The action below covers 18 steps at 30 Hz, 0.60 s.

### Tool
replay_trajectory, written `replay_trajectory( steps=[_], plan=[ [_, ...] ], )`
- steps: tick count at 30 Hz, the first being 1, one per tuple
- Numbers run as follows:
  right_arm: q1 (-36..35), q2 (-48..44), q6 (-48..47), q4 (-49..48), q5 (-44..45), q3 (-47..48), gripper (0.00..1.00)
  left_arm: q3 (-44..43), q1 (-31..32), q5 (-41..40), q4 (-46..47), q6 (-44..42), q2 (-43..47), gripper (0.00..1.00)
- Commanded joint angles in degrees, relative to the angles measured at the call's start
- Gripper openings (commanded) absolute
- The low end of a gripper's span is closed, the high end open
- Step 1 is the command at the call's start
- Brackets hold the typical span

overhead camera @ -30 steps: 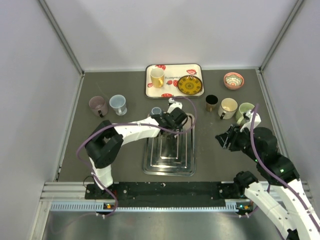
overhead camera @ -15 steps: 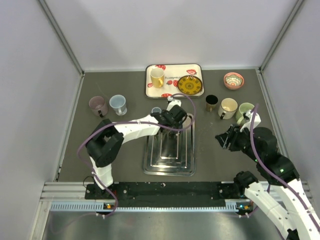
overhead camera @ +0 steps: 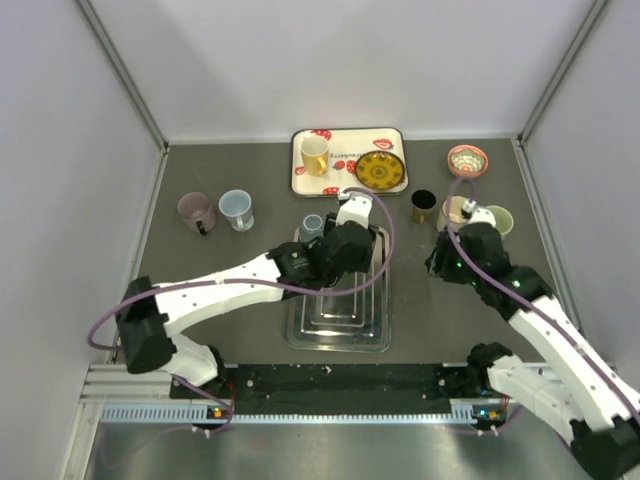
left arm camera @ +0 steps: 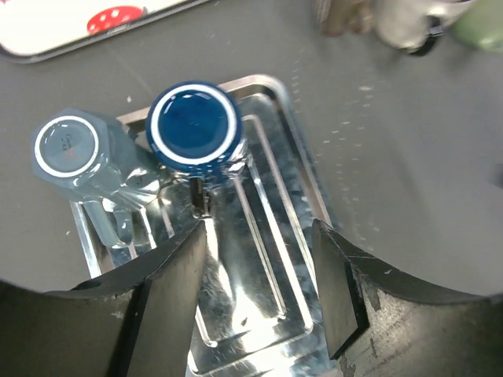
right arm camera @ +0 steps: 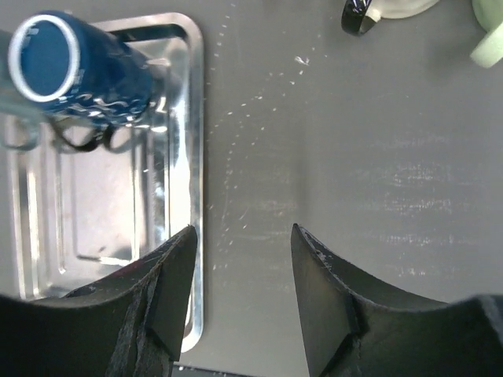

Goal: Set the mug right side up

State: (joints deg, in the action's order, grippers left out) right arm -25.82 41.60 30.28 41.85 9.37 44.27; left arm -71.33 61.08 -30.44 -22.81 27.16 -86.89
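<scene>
A dark blue mug (left arm camera: pixel 194 126) stands on end at the far end of the metal tray (left arm camera: pixel 263 275), its handle (left arm camera: pixel 202 196) pointing toward me. Its top face is blue with a white ring; rim or base, I cannot tell. Beside it a grey-blue mug (left arm camera: pixel 67 147) stands base up. My left gripper (left arm camera: pixel 258 232) hangs open above the tray, just short of the dark mug and holding nothing. In the top view my left gripper (overhead camera: pixel 338 250) hides the dark mug. My right gripper (right arm camera: pixel 244 232) is open over bare table, right of the tray's edge (right arm camera: pixel 196 157).
A patterned tray (overhead camera: pixel 345 185) at the back holds a yellow mug (overhead camera: pixel 314 155) and a yellow plate (overhead camera: pixel 380 171). A pink bowl (overhead camera: pixel 467 160), black cup (overhead camera: pixel 423 205), cream mug (overhead camera: pixel 457 213) and green mug (overhead camera: pixel 497 220) stand back right. A brown mug (overhead camera: pixel 196 211) and pale blue mug (overhead camera: pixel 236 208) stand left.
My left gripper has opened, let go of the dark blue mug and drawn back from it. The right arm has swung toward the back and a little left.
</scene>
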Motion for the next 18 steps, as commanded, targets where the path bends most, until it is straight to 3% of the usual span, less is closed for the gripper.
replay_trajectory(
  steps=[1, 6, 10, 18],
  plan=[
    [-0.4, 11.7, -0.3, -9.3, 4.5, 4.0, 0.51, 2.4, 4.2, -6.4, 2.5, -1.9, 8.3, 0.62],
    [-0.1, 26.8, -3.3, -11.3, 9.0, 11.8, 0.51, 11.0, 4.6, 0.8, 4.2, -0.8, 16.5, 0.63],
    [0.8, 36.6, -4.9, -11.9, 11.5, 17.8, 0.5, 18.1, 4.6, 1.4, 6.5, -0.2, 25.7, 0.63],
    [2.4, 45.9, -6.7, -13.2, 14.1, 23.9, 0.5, 26.4, 4.5, -0.1, 10.1, -1.0, 35.5, 0.62]
  ],
)
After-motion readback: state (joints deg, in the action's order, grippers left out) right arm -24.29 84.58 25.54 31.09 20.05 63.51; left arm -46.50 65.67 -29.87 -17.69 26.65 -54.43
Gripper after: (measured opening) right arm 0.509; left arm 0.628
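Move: The brown mug stands about 21 cm ahead of the right hand, 2 cm to its left and some 13 cm lower. The cream mug is some 9 cm to the right of the brown mug and 2 cm nearer, with the green mug another 10 cm right and 3 cm nearer still. From the left hand the brown mug is 16 cm ahead, 21 cm right; the upturned dark blue mug is 9 cm ahead, 1 cm left, and the grey-blue mug 9 cm ahead, 10 cm left. The right hand reaches forward about 13 cm over bare table towards the brown mug, sinking some 5 cm, mostly early on, while its wrist rolls its left side down about 15 degrees and tips slightly downward, the fingers staying half open and empty. Meanwhile the empty left hand backs away from the upturned dark blue mug, first back and up, then left and back with a slight dip, its fingers staying open. ##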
